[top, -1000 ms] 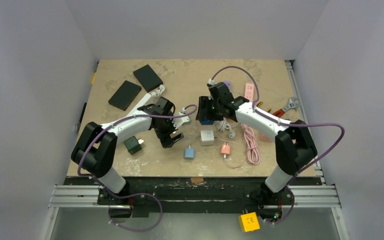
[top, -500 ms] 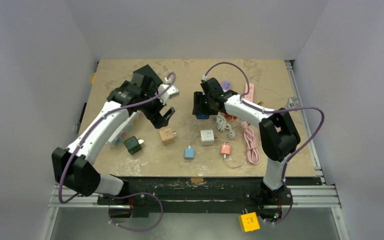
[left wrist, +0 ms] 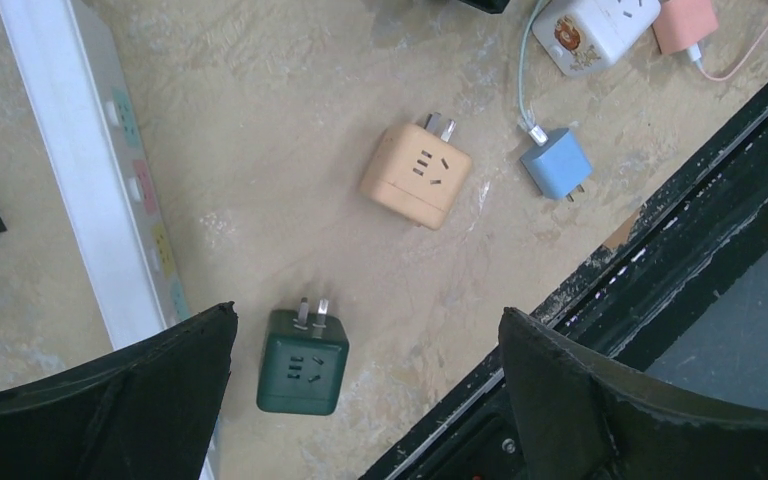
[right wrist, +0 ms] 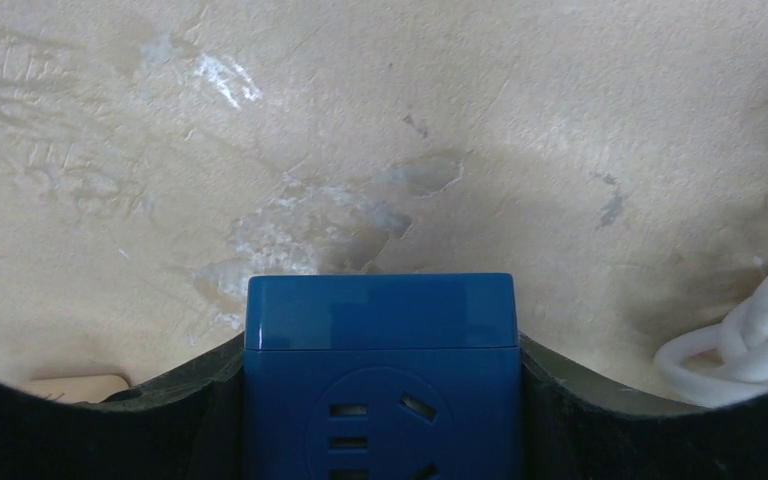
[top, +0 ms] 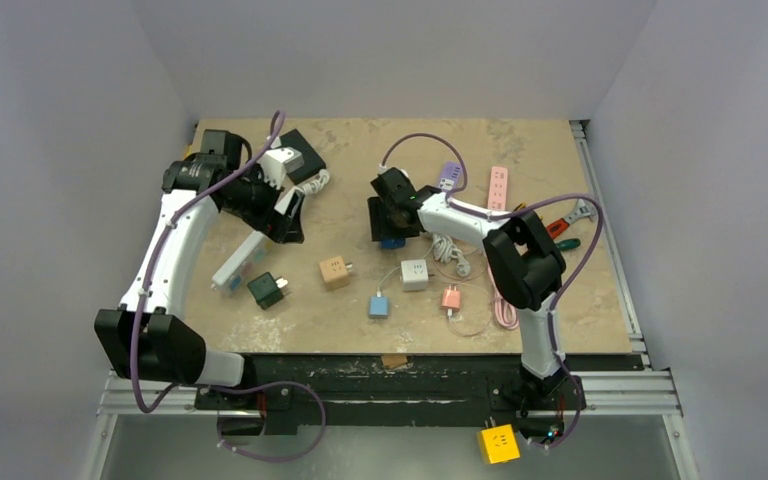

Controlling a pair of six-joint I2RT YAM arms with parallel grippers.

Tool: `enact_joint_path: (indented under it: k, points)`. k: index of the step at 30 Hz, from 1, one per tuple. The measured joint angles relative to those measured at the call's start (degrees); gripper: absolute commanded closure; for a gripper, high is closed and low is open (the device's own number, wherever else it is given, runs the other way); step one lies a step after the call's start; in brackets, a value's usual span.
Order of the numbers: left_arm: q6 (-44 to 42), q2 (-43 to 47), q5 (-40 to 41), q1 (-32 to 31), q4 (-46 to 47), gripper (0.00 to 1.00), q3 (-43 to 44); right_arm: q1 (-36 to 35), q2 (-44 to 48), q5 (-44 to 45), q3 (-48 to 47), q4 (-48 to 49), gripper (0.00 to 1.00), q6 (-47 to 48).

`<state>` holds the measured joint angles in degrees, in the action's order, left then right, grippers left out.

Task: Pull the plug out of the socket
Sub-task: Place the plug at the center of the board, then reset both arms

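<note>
My right gripper (right wrist: 380,345) is shut on a blue socket cube (right wrist: 380,400), one finger against each side; its three-pin face points at the camera. In the top view this gripper (top: 384,222) sits mid-table with the blue cube (top: 392,241) showing just below it. A tan plug cube (top: 335,270) lies loose on the table, prongs out, also seen in the left wrist view (left wrist: 415,175). My left gripper (left wrist: 368,315) is open and holds nothing. It hangs above the back left of the table (top: 290,213), apart from both cubes.
A dark green cube (left wrist: 302,362) and a white power strip (left wrist: 90,170) lie under the left gripper. A blue charger (top: 378,305), white cube (top: 414,274), pink charger (top: 451,298), white cable (top: 450,250), pink strip (top: 499,185) and hand tools (top: 570,215) lie at centre and right.
The left arm has lifted and swung to the back left, leaving the tan cube lying on the table. The right gripper has carried the blue cube a little leftward.
</note>
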<state>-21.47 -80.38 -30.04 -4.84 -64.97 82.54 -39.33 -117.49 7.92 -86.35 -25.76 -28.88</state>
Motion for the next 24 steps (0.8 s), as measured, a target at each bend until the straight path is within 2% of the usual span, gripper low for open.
enact_joint_path:
  k: [4,9,13,17,19,24]
  points:
    - [0.1,0.3,-0.5,1.1,-0.6,0.00,-1.5,-1.7,0.0,2.5,-0.1,-0.6,0.85,0.0]
    - [-0.1,3.3,0.0,1.1,0.3,0.00,-4.7,-3.1,0.0,5.9,0.3,-0.6,0.54,0.0]
    - [-0.1,7.3,1.4,1.1,1.2,0.00,-7.3,-3.7,0.0,7.7,1.6,-0.4,0.35,0.0]
    - [-0.2,8.4,2.4,1.1,1.6,0.00,-7.5,-4.0,0.2,8.9,3.0,0.1,0.23,0.0]
    - [-0.2,8.4,2.7,1.2,1.9,0.00,-7.6,-4.1,0.6,9.2,3.5,0.3,0.06,0.0]
    - [-0.2,8.4,3.2,1.2,2.4,0.00,-8.4,-4.2,1.4,9.5,3.8,0.5,0.01,0.3]
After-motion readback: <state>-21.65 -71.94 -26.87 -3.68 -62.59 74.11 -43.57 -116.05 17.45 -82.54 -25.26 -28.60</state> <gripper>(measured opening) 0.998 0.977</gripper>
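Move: My right hand already holds the blue plug just above the board; its resting place is about 2 cm back and 1 cm right, roughly 1 cm lower. From this hand the white plug stands some 7 cm back and 5 cm right, the tan plug 7 cm back and 11 cm left, and the light-blue charger 14 cm back and 3 cm left. My left hand has the blue plug about 21 cm right, 10 cm ahead and 18 cm below. With my right hand I draw the blue plug back about 2 cm and down a good 1 cm towards the white plug, tilting the wrist some 10 degrees so its left side dips, then open the fingers wide to let go of it on the board and begin to rise slightly. My left hand, empty and open, backs away about 3 cm, also going left. ##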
